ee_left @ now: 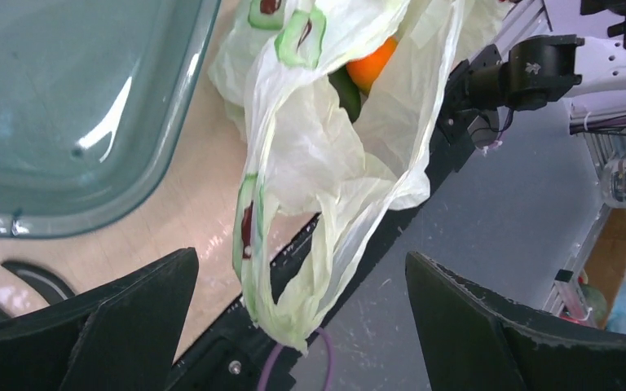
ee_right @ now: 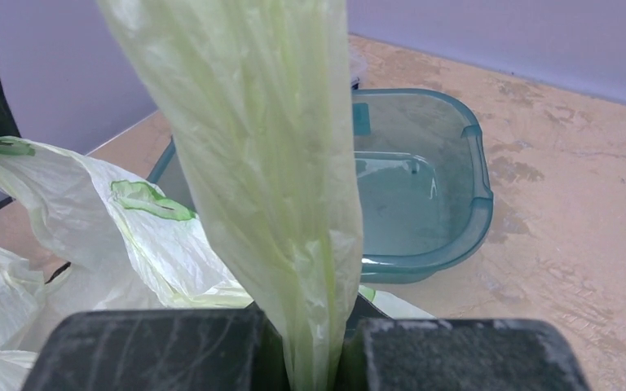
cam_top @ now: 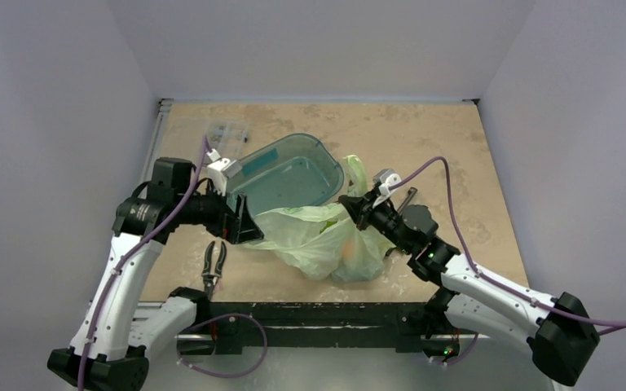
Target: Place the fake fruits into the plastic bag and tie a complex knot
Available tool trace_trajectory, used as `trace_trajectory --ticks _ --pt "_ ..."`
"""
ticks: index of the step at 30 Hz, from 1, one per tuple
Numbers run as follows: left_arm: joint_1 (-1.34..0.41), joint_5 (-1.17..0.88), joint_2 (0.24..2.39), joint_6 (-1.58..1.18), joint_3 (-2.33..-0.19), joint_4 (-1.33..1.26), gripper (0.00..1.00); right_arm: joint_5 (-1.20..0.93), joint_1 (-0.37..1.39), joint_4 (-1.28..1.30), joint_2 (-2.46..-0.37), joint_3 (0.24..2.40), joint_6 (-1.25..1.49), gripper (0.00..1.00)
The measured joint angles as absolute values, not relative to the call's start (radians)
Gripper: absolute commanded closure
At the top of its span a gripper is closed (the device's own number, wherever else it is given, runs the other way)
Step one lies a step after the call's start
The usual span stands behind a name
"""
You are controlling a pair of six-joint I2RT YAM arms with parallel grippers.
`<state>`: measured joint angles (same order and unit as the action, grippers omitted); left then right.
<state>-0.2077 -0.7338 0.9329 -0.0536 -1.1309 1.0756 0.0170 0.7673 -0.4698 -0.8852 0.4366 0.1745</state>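
The pale green plastic bag (cam_top: 324,242) lies in the middle of the table. Fake fruits show through it, an orange one (ee_left: 372,67) and a dark green one (ee_left: 347,94) among them. My left gripper (cam_top: 247,227) is at the bag's left end and stands open. In the left wrist view a twisted bag handle (ee_left: 293,303) hangs loose between its wide-apart fingers (ee_left: 114,322), touching neither. My right gripper (cam_top: 351,208) sits at the bag's upper right. In the right wrist view it (ee_right: 314,352) is shut on a stretched strip of the bag (ee_right: 269,163).
A translucent teal tub (cam_top: 289,174) stands just behind the bag. Black-handled pliers (cam_top: 212,264) lie near the front edge by the left arm. A small clear plastic item (cam_top: 228,135) lies at the back left. White walls close in the table.
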Motion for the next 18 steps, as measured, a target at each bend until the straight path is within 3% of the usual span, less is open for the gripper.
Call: trace_trajectory --ticks 2,4,5,7,8,14,18 --pt "-0.208 -0.717 0.905 -0.078 -1.109 1.104 0.03 0.020 0.767 -0.467 -0.882 0.437 0.175 1.00" --pt "-0.208 -0.699 0.897 -0.105 -1.082 1.122 0.21 0.027 0.767 -0.467 -0.882 0.437 0.175 1.00" --pt "-0.208 -0.690 0.896 -0.120 -1.062 1.129 0.37 0.028 0.767 -0.467 -0.884 0.437 0.174 1.00" --pt "-0.208 -0.685 0.910 -0.136 -1.021 1.139 0.82 0.028 0.767 -0.474 -0.896 0.437 0.173 1.00" --pt "-0.208 -0.686 0.916 -0.146 -1.007 1.141 0.98 0.028 0.767 -0.481 -0.906 0.437 0.170 1.00" --pt "-0.162 -0.702 0.987 -0.176 -1.018 1.024 1.00 0.013 0.766 -0.555 -1.080 0.464 0.147 1.00" --pt "-0.093 -0.714 1.028 -0.161 -1.147 0.879 1.00 -0.025 0.740 -0.602 -1.255 0.611 0.131 1.00"
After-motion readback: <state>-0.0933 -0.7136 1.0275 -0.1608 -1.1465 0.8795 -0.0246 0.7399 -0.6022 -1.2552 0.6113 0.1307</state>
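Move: The slack left rim of the plastic bag hangs about 5 cm below the open left hand and 2 cm back of it, in line sideways. From that hand the teal container's middle is some 13 cm ahead, 5 cm right and 20 cm down, and the pliers lie roughly 10 cm back, 12 cm left. The right hand already holds the bag's twisted handle; from it that left rim is around 20 cm left, 7 cm back, 5 cm lower. Down about 5 cm and slightly back, tipping its fingers lower, the left hand closes and pinches the bag's left rim, then swings forward some 9 cm and back up towards the container, the tilt undone. The right hand, still shut on the twisted handle, follows late, forward and left after a small dip. ##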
